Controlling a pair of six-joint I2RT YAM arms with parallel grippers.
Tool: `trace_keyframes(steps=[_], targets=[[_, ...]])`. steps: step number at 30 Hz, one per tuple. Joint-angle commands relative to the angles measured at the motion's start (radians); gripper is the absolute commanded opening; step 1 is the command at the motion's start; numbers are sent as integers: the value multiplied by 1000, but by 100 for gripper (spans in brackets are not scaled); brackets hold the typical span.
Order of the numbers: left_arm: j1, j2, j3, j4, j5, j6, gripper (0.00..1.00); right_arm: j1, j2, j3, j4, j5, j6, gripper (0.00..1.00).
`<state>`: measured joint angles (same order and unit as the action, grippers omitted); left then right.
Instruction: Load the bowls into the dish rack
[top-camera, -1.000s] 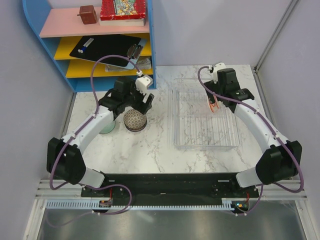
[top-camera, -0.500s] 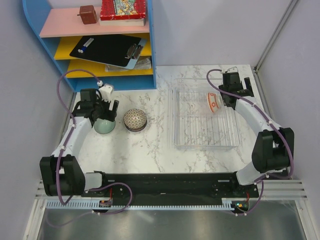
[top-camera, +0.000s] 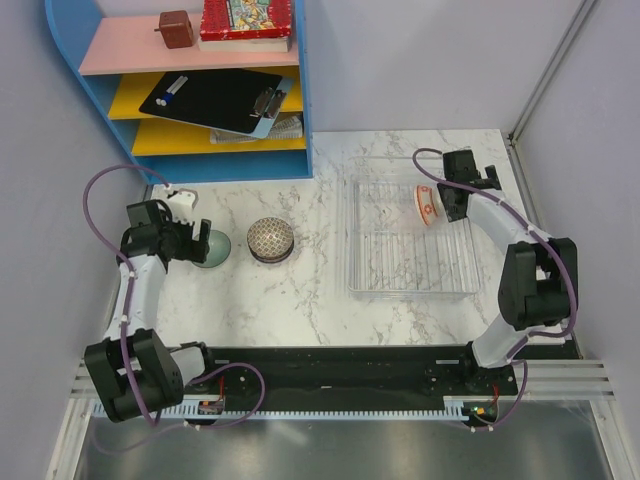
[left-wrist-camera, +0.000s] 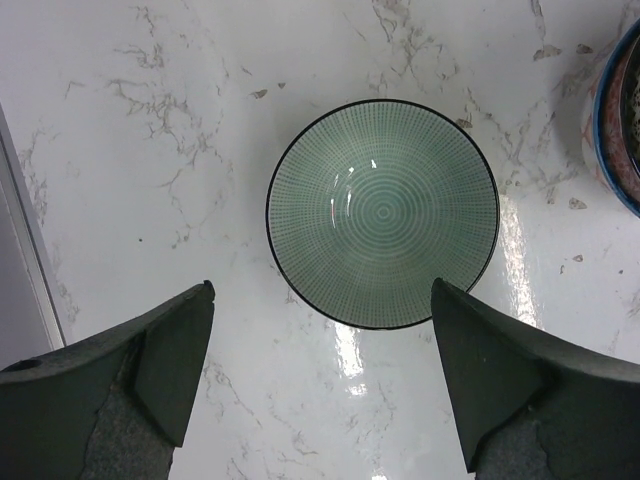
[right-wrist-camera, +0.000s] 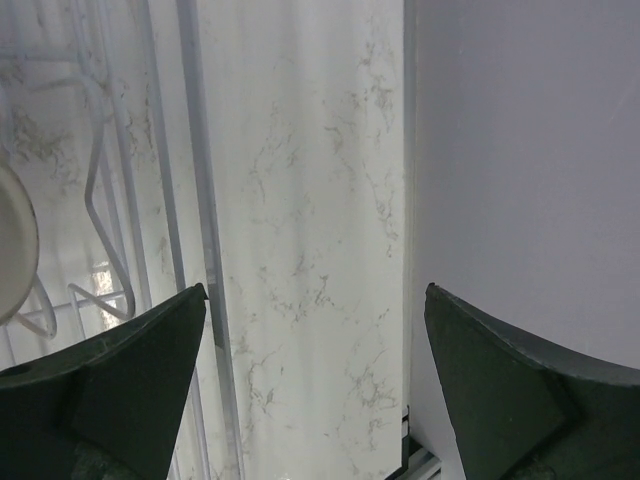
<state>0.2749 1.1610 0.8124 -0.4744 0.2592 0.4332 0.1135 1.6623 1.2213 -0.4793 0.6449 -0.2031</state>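
Observation:
A pale green bowl (left-wrist-camera: 383, 213) sits on the marble table (top-camera: 300, 290), just ahead of my open, empty left gripper (left-wrist-camera: 322, 290). From above, that gripper (top-camera: 190, 241) is at the green bowl's (top-camera: 214, 251) left side. To the bowl's right a grey-brown patterned bowl (top-camera: 271, 240) sits open side up, and its blue-rimmed edge (left-wrist-camera: 618, 120) shows in the left wrist view. The clear dish rack (top-camera: 410, 285) holds an orange and white bowl (top-camera: 427, 205) on edge in its far slots. My right gripper (top-camera: 458, 203) is open and empty over the rack's right rim (right-wrist-camera: 195, 150).
A blue shelf unit (top-camera: 305, 100) with a clipboard (top-camera: 215, 98) stands at the back left. The grey wall (right-wrist-camera: 530, 150) runs close along the right of the rack. The table's left edge (left-wrist-camera: 25, 250) is near my left fingers.
My left arm swung left, away from the patterned bowl to the green bowl's left side. My right gripper moved away from the orange and white bowl to the rack's right rim.

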Motion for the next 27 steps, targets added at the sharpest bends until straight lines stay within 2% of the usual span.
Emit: trace_keyframes(steps=[1, 11, 14, 20, 27], targets=[[29, -43, -12, -15, 67, 58, 95, -17, -5, 18, -65, -170, 24, 97], [43, -72, -15, -41, 90, 58, 95, -18, -38, 21, -78, -526, 85, 97], [44, -76, -16, -46, 95, 53, 95, -20, -15, 29, -81, -580, 110, 97], [46, -78, -27, -50, 91, 56, 95, -17, 25, 47, -79, -591, 140, 97], [46, -76, -27, -52, 98, 52, 95, -9, -5, 83, -61, -400, 177, 97]])
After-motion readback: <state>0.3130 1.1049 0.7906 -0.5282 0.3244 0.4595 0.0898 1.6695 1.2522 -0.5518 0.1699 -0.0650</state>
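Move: Off the right hand's left side, the dish rack's middle lies about 14 cm left, level with it fore and aft and some 7 cm lower; the orange bowl already in the rack is about 11 cm left and 4 cm ahead. From the left hand, the green bowl is roughly 4 cm ahead, 3 cm right and 8 cm down, the bowl stack about 7 cm ahead and 16 cm right. Sinking about 3 cm outside the rack's right side, the open right hand then sweeps some 7 cm left with its left finger against the side rail, shoving the rack along while the wrist rolls about 25 degrees so the fingers swing from pointing outward to more nearly down. The empty left hand, wide open, eases back 1.5 cm from the green bowl. ##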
